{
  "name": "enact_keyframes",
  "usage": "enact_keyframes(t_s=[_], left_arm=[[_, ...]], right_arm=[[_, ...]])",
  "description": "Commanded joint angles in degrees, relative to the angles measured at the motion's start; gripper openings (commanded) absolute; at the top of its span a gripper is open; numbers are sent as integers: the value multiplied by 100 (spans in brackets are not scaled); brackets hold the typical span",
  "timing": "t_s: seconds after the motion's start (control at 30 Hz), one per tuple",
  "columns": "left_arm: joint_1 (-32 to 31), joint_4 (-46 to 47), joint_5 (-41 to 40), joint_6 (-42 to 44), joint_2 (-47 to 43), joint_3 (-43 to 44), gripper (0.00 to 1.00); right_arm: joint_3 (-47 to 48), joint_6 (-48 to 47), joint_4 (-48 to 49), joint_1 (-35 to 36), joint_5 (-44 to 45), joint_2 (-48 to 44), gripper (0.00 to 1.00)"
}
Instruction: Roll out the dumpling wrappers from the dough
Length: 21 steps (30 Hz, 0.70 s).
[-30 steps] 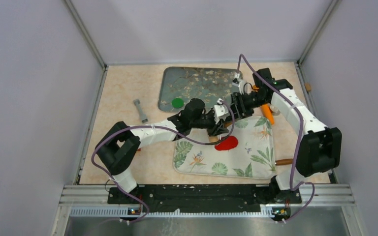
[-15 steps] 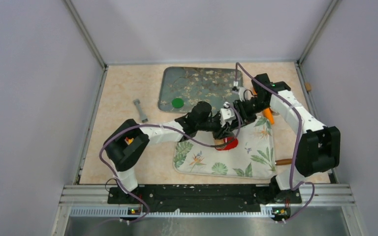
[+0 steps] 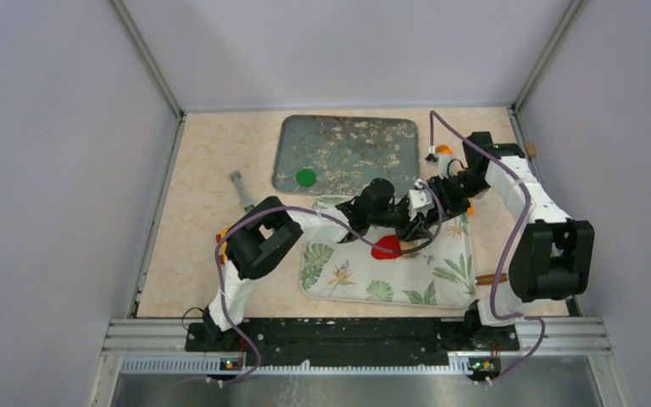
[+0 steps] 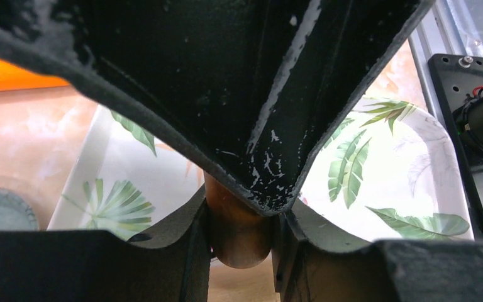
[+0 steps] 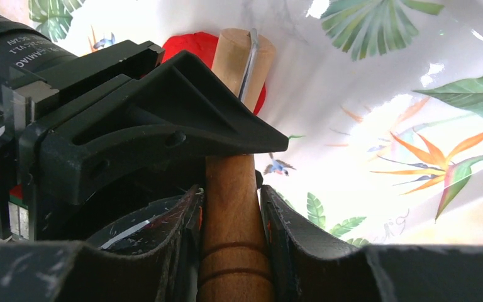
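Note:
A wooden rolling pin (image 5: 229,245) is held by both grippers over the leaf-printed mat (image 3: 441,271). My right gripper (image 5: 231,207) is shut on its grooved handle. My left gripper (image 4: 239,217) is shut on the pin (image 4: 239,236) further along, and one of its black fingers (image 5: 163,107) crosses the shaft. The pin's far end (image 5: 239,53) lies over the flattened red dough (image 5: 188,45). From above, the two grippers (image 3: 407,225) (image 3: 436,202) meet just behind that red dough (image 3: 387,248) and hide the pin. A green dumpling wrapper (image 3: 306,177) lies on the grey blossom tray (image 3: 356,140).
A grey tool (image 3: 239,185) lies on the table left of the grey tray, partly behind the left arm. An orange object (image 3: 468,207) sits by the right wrist. A wooden stick (image 3: 488,278) pokes out at the mat's right edge. Walls close in on both sides.
Both grippers have moved right and nearer with the pin, over the red dough. The right gripper has closed on the handle. The left arm's elbow has swung right.

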Motion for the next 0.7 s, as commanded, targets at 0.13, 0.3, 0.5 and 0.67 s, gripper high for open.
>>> enact_keyframes(t_s=[0.13,0.3,0.5,0.67], left_arm=[[-168,582,-97,-401,887,777,0],[-326,675,-122,-613,1217,1069,0],[-433,666,-107,-715,1636,1762,0],[-484,596,-110,-721,1852,2289,0]], right_arm=[[-571,-447,192,-417,941,116,0],[-778,-431,372,-437,1212,0,0],[-840,-556,279,-741,1473,-155,0],[-549,-663,84,-935,1611,-216,0]])
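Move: The red dough lies on the white tray, about 6 cm left of the left hand, 3 cm back and 8 cm below. From the right hand it is roughly 10 cm left, 3 cm back and 10 cm below. The orange tube's middle is some 16 cm ahead of the right hand and 8 cm right; the scraper handle is about 11 cm back and 16 cm right of it. Both hands keep hold of the roller's handle and carry it right about 6 cm, turning some 10 degrees clockwise. ##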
